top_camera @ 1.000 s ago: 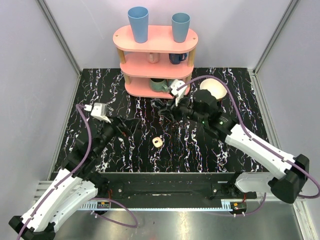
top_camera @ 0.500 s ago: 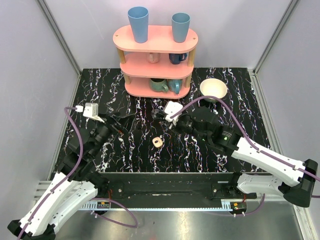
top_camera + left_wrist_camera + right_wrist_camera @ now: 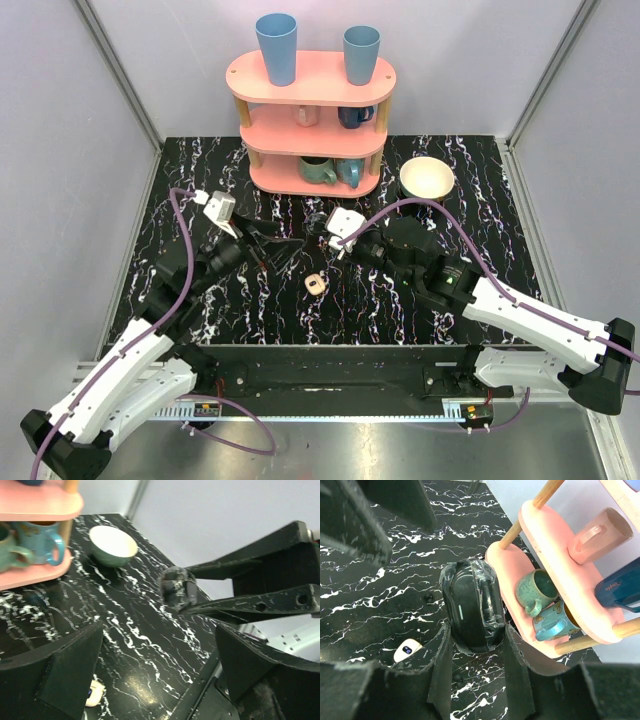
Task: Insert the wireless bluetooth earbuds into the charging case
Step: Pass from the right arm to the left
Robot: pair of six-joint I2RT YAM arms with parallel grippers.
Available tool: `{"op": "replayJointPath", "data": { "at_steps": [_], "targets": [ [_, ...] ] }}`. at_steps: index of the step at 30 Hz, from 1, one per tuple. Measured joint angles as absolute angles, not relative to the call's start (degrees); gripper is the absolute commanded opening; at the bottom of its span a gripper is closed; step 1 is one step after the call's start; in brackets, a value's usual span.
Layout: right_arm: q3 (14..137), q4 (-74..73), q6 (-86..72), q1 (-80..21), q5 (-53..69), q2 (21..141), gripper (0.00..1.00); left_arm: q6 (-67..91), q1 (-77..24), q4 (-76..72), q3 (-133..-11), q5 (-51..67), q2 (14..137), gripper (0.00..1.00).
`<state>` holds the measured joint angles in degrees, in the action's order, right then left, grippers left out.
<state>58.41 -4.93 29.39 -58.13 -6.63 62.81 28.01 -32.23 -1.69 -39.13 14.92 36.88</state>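
A small cream-white piece lies on the black marbled table between the arms. It also shows as the cream piece (image 3: 407,650) low in the right wrist view and the piece (image 3: 94,694) beside a left finger. My right gripper (image 3: 320,236) hovers behind it. The right gripper (image 3: 475,630) is shut on the charging case, a glossy black oval object (image 3: 470,605) with a pale bar, the same black object (image 3: 177,587) seen from the left wrist. My left gripper (image 3: 290,248) stands wide open and holds nothing. The earbuds lie on the table near the held case.
A pink three-tier shelf (image 3: 310,110) stands at the back with blue cups on top and mugs (image 3: 540,587) on its lower tiers. A cream bowl (image 3: 427,178) sits to its right. The two tiny black earbuds (image 3: 427,598) lie on the table near the held object.
My right gripper drew back from the shelf's foot toward the table's middle, still holding the black object. My left gripper swung right, toward the right gripper.
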Motion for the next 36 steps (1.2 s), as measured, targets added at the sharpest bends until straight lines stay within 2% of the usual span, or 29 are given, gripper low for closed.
{"op": "replayJointPath", "data": {
  "at_steps": [7,16,27,36],
  "targets": [
    [58.41,-4.21,29.56,-58.46,-6.59,62.81,0.06,30.74,-32.23,-10.48,-38.85,25.39,41.08,0.98],
    [58.41,-4.21,29.54,-59.4,-6.44,62.78,0.06,34.22,-32.23,-20.21,-38.74,30.5,46.3,0.81],
    [58.41,-4.14,29.56,-60.36,-6.37,62.74,0.06,35.68,-32.23,-20.49,-38.74,32.6,50.52,0.61],
    [58.41,-4.23,30.09,-60.71,-6.35,62.74,0.06,35.9,-32.23,-19.97,-39.11,33.34,52.58,0.51]
  ]
}}
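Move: Right of the left hand by about 7 cm, some 2 cm ahead and roughly level, the black charging case sticks out from the right fingers. It sits about 2 cm forward and 2 cm left of the right hand's point, level with it. From the left hand, the white case lies on the table about 5 cm right, level fore-and-aft, some 25 cm below; the green mug stands on the shelf about 27 cm ahead, 7 cm right and 20 cm below. Swinging about 6 cm to its right towards the black case, the left hand turns some 20 degrees clockwise, arcs up 2–3 cm, then sinks back to its starting height while its wide-open fingers close to about half, one on each side of the case. The right hand keeps its grip and eases 1–2 cm back and left; whether the left fingers already touch can't be seen. ##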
